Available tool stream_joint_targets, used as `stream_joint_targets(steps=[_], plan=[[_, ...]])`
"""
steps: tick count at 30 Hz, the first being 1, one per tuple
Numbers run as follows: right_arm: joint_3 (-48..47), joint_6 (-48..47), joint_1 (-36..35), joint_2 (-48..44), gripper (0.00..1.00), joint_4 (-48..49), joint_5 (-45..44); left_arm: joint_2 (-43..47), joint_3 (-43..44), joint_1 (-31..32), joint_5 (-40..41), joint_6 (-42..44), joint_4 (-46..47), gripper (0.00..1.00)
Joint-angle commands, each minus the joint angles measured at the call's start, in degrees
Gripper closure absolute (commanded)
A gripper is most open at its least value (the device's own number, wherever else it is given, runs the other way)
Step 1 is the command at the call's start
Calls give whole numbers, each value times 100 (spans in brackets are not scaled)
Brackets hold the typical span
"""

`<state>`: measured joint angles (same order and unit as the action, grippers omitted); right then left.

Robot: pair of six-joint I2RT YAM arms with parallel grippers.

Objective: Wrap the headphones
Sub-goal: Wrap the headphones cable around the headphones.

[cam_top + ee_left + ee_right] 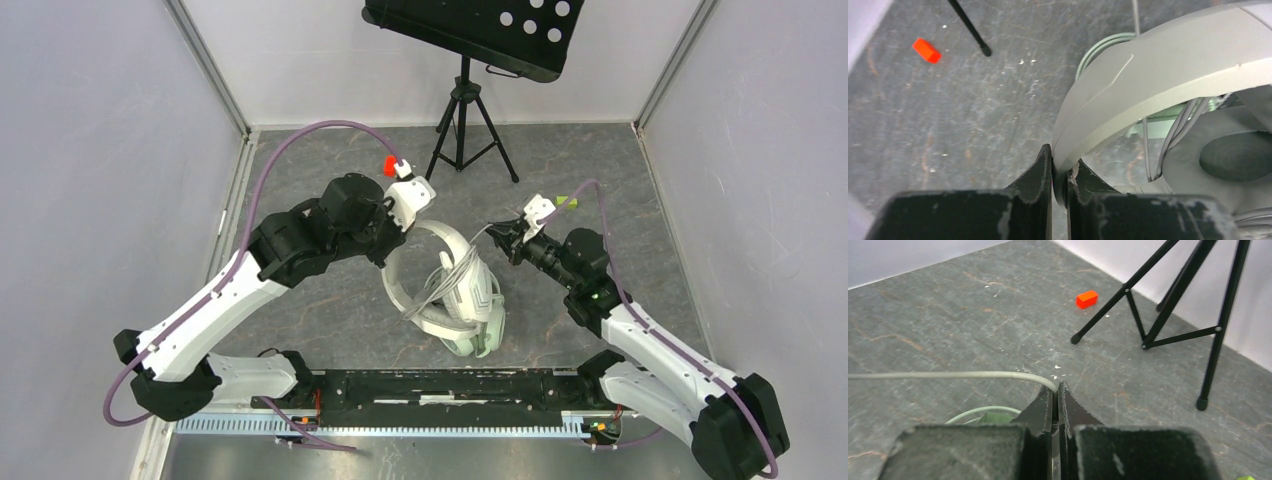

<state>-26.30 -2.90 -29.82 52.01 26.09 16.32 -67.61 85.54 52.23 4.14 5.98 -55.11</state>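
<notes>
The white-grey headphones (470, 290) hang in the air over mid-table, their headband (400, 275) arching to the left. My left gripper (393, 248) is shut on that headband (1158, 65), pinching its edge between both fingers (1040, 170). A pale cable (478, 243) runs from the earcups up to my right gripper (498, 232). In the right wrist view that gripper (1055, 387) is shut on the cable (948, 375), which leads off to the left. The mint-green headphones (480, 338) lie under the white-grey pair, with their thin green headband (978, 411) showing to the lower left of my right fingers.
A black tripod (463, 110) carrying a perforated black tray (480, 30) stands at the back centre. A small red block (390, 165) lies left of it and a green block (567, 202) right of it. Pale walls close in the table on three sides.
</notes>
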Motion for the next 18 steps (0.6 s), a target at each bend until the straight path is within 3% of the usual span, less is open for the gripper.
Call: stream_joint_targets(steps=[1, 10, 18], plan=[[-695, 483, 226, -117, 100, -1076, 286, 13, -173, 58, 431, 1216, -41, 98], [-1244, 1397, 367, -60, 100, -1561, 1748, -520, -216, 76, 1737, 1696, -323, 98], [-1052, 2724, 363, 61, 100, -836, 2480, -733, -359, 75, 2438, 1667, -273, 98]])
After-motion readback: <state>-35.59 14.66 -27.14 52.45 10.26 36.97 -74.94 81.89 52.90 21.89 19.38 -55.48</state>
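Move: The headphones hang in the left hand's grip, their middle about 10 cm right, 4 cm back and 8 cm below it. From the right hand, pinching the cable, they lie some 7 cm left and 9 cm back, roughly level. The green headphones on the table sit about 3 cm left, 13 cm back and 19 cm below the right hand; the music stand's nearest foot is some 12 cm ahead, 12 cm left, 22 cm below. Right hand draws the pinched cable about 5 cm back-left towards the headphones while left carries them forward and down. ##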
